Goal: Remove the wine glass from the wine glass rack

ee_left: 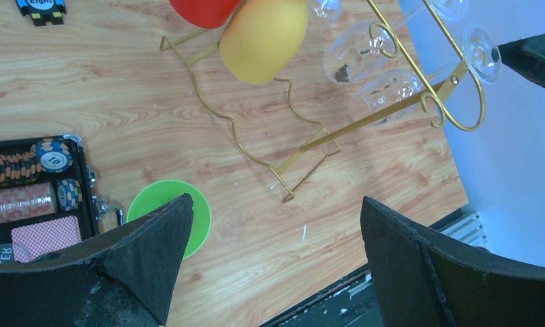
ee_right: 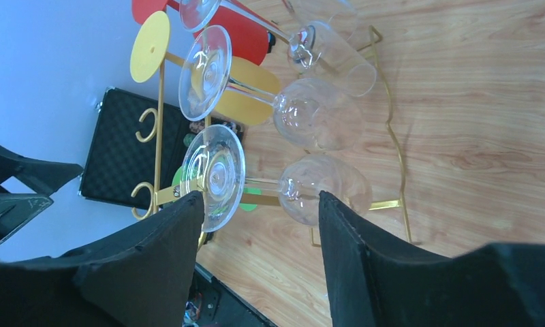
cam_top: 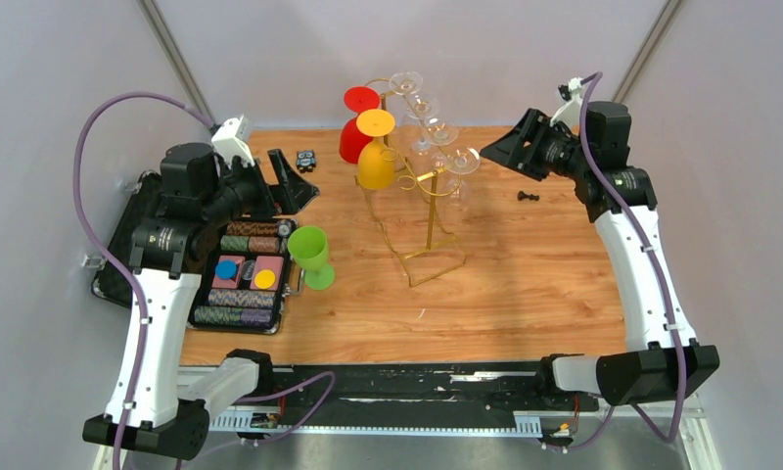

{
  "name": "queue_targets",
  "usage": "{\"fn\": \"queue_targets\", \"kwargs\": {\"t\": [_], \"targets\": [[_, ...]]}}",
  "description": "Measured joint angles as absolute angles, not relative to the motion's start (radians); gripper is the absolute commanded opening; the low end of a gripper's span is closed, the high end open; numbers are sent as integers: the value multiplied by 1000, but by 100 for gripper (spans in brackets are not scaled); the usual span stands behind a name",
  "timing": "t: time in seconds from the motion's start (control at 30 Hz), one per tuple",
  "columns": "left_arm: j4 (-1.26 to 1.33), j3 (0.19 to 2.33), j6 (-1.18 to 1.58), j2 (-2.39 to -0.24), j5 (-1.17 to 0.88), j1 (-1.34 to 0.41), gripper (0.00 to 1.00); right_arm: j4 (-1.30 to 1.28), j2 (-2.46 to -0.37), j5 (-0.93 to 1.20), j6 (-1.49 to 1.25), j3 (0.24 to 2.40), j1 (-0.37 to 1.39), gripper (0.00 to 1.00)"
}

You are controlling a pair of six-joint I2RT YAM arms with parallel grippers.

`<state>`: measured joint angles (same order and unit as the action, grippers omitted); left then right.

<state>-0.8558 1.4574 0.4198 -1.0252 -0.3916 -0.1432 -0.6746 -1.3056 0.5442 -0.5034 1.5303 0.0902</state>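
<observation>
The gold wine glass rack (cam_top: 430,211) stands mid-table. Red and yellow glasses hang on its left side and several clear ones on its right. The nearest clear wine glass (cam_top: 461,162) hangs on the lowest right arm. My right gripper (cam_top: 495,149) is level with it and open. In the right wrist view, the right gripper (ee_right: 259,199) has its fingertips still short of this wine glass, without touching. The rack post (ee_right: 159,102) runs behind it. My left gripper (ee_left: 273,204) hangs wide open over bare table beside a green glass (ee_left: 164,204).
An open black case (cam_top: 241,279) of poker chips and cards lies at the left, with the green glass (cam_top: 309,253) upright beside it. The red glass (cam_top: 353,137) and yellow glass (cam_top: 376,162) hang from the rack. Small black pieces lie behind the case (cam_top: 306,160) and right of the rack (cam_top: 528,197).
</observation>
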Motion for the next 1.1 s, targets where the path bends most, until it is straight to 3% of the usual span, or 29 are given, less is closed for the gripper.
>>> {"fn": "queue_targets", "kwargs": {"t": [0.43,1.1], "targets": [[-882,1452,413,-1021,-392,-143,100,-570,-1345,665,-584,1475,88,44],[-902,1451,408,-1003,-391,-143,100,-461,-1371,754,-672,1453,88,32]]}}
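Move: The foot of the nearest clear wine glass, hanging upside down, lies about 6 cm to the right hand's left, some 2 cm farther out and nearly at its height. The next clear glass's foot is some 4 cm left of that foot and 6 cm beyond it; the rack's crossbar is about 12 cm left of the hand and 1 cm nearer the base. From the left hand, the nearest clear foot lies roughly 32 cm right, 4 cm ahead and a little above. Leftwards, slowing as it goes, the right hand eases about 3 cm towards the foot of the nearest clear glass, also edging some 1 cm forward. The wrist rolls about 10 degrees, its left side rising, and turns slightly counter-clockwise, while the fingers narrow from well over half open to about a third, their tips coming up close to the foot's rim, one higher and one lower. ##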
